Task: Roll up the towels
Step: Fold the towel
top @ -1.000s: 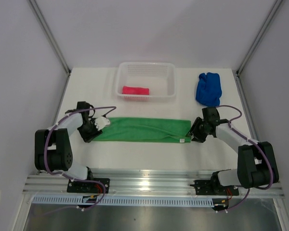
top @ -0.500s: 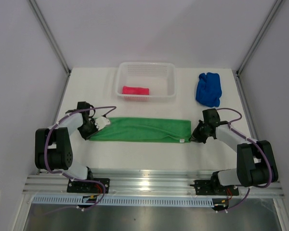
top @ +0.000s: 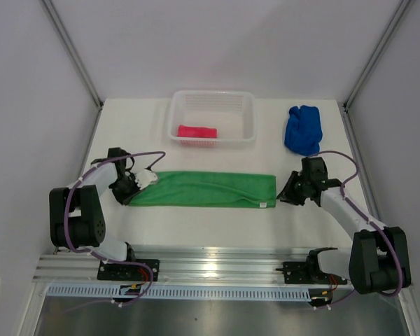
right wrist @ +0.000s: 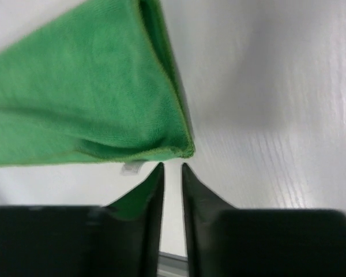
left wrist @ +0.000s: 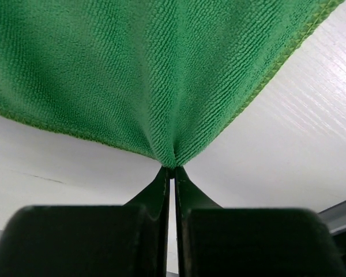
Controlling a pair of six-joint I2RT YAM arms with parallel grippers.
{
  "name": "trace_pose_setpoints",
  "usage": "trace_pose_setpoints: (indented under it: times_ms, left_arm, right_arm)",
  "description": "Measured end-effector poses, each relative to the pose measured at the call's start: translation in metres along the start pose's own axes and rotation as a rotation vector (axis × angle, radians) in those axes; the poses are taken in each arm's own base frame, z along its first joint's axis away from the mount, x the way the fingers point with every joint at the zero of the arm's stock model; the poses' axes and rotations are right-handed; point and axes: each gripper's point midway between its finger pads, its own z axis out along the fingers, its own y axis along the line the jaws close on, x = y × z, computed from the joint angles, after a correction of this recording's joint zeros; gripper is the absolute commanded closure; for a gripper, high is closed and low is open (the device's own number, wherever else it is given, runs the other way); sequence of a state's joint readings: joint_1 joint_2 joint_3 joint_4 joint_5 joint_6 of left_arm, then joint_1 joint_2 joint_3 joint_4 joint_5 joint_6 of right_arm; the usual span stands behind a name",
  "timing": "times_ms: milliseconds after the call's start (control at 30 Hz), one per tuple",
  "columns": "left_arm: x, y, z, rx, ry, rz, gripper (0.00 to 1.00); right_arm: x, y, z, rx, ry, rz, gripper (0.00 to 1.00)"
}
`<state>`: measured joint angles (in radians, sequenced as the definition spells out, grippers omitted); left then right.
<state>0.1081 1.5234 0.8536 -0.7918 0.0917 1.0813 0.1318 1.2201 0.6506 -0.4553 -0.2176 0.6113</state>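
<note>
A green towel lies folded into a long strip across the table's middle. My left gripper is at its left end, jaws shut on a pinch of the green towel right at the gripper tips. My right gripper sits just off the strip's right end. In the right wrist view the gripper is open by a narrow gap with nothing in it, and the towel's corner lies just beyond the tips, beside a small white tag. A pink towel lies rolled in the basket. A blue towel is crumpled at the back right.
The white mesh basket stands at the back centre, behind the green strip. Grey walls with metal posts close in the table on the left, right and back. An aluminium rail with both arm bases runs along the near edge.
My left gripper has shut on the green towel's left end. My right gripper shut, then parted slightly, and has drawn back to the right, off the towel's right corner.
</note>
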Motion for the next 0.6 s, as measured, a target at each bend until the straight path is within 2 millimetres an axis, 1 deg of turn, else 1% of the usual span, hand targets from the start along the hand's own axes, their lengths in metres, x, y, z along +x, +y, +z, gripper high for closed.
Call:
trace_pose_setpoints:
  times_ms: [67,100,133,167,267,300,333,367,400,467,500,600]
  left_arm:
    - [0.000,-0.002,0.000,0.011,-0.004,-0.001,0.99]
    - [-0.001,-0.003,0.000,0.012,-0.005,-0.001,0.99]
    - [-0.001,-0.003,0.000,0.011,-0.006,-0.001,0.99]
    - [-0.001,-0.002,0.000,0.010,-0.006,-0.001,0.99]
    - [-0.001,-0.001,0.000,0.004,-0.007,-0.002,0.99]
    - [-0.002,0.000,-0.001,0.002,-0.008,-0.002,0.99]
    - [-0.003,0.002,-0.002,-0.002,-0.010,-0.004,0.99]
    - [-0.004,0.003,-0.003,-0.006,-0.013,-0.006,0.99]
    - [-0.005,0.005,-0.004,-0.011,-0.016,-0.006,0.99]
    - [-0.006,0.008,-0.004,-0.021,-0.021,-0.005,0.99]
    - [-0.007,0.008,-0.004,-0.021,-0.021,-0.005,0.99]
    - [-0.007,0.008,-0.004,-0.021,-0.021,-0.005,0.99]
  right_arm:
    - [0.004,0.007,-0.001,-0.024,0.009,-0.094,0.65]
    - [0.006,0.014,-0.003,-0.044,0.011,-0.164,0.63]
    - [0.005,0.022,-0.006,-0.066,0.005,-0.258,0.61]
    - [0.003,0.032,-0.010,-0.093,-0.010,-0.364,0.57]
    - [-0.012,0.066,-0.027,-0.193,-0.095,-0.715,0.57]
    - [-0.016,0.076,-0.033,-0.228,-0.123,-0.830,0.57]
    - [-0.019,0.080,-0.037,-0.255,-0.143,-0.971,0.57]
    - [-0.019,0.080,-0.037,-0.262,-0.144,-1.032,0.56]
    - [-0.017,0.077,-0.036,-0.275,-0.134,-1.144,0.56]
    - [-0.008,0.064,-0.030,-0.284,-0.063,-1.320,0.55]
    - [-0.002,0.055,-0.025,-0.284,-0.017,-1.386,0.55]
    - [0.010,0.037,-0.011,-0.287,0.096,-1.510,0.52]
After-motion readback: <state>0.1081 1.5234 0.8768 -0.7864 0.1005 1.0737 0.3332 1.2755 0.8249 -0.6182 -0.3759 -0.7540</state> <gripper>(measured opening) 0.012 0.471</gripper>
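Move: The green towel's near right corner lies almost under my right hand, about 2 cm to its left, 1 cm back and 5 cm below. The white tag on the near edge is some 4 cm left of that corner and 1 cm farther out; the towel's far right corner is about 11 cm straight beyond the near one. From my left hand, which already pinches the towel's left end, the near right corner is roughly 50 cm to the right and 1 cm nearer me. I lift my right hand about 7 cm clear of the towel's right end, swinging left and a little forward, then bring it back and down some 5 cm so the open fingers hang over the near corner. On the way I turn the wrist some 80 degrees counter-clockwise and spread the fingers further. My left hand keeps its pinch, easing forward about 1 cm. ##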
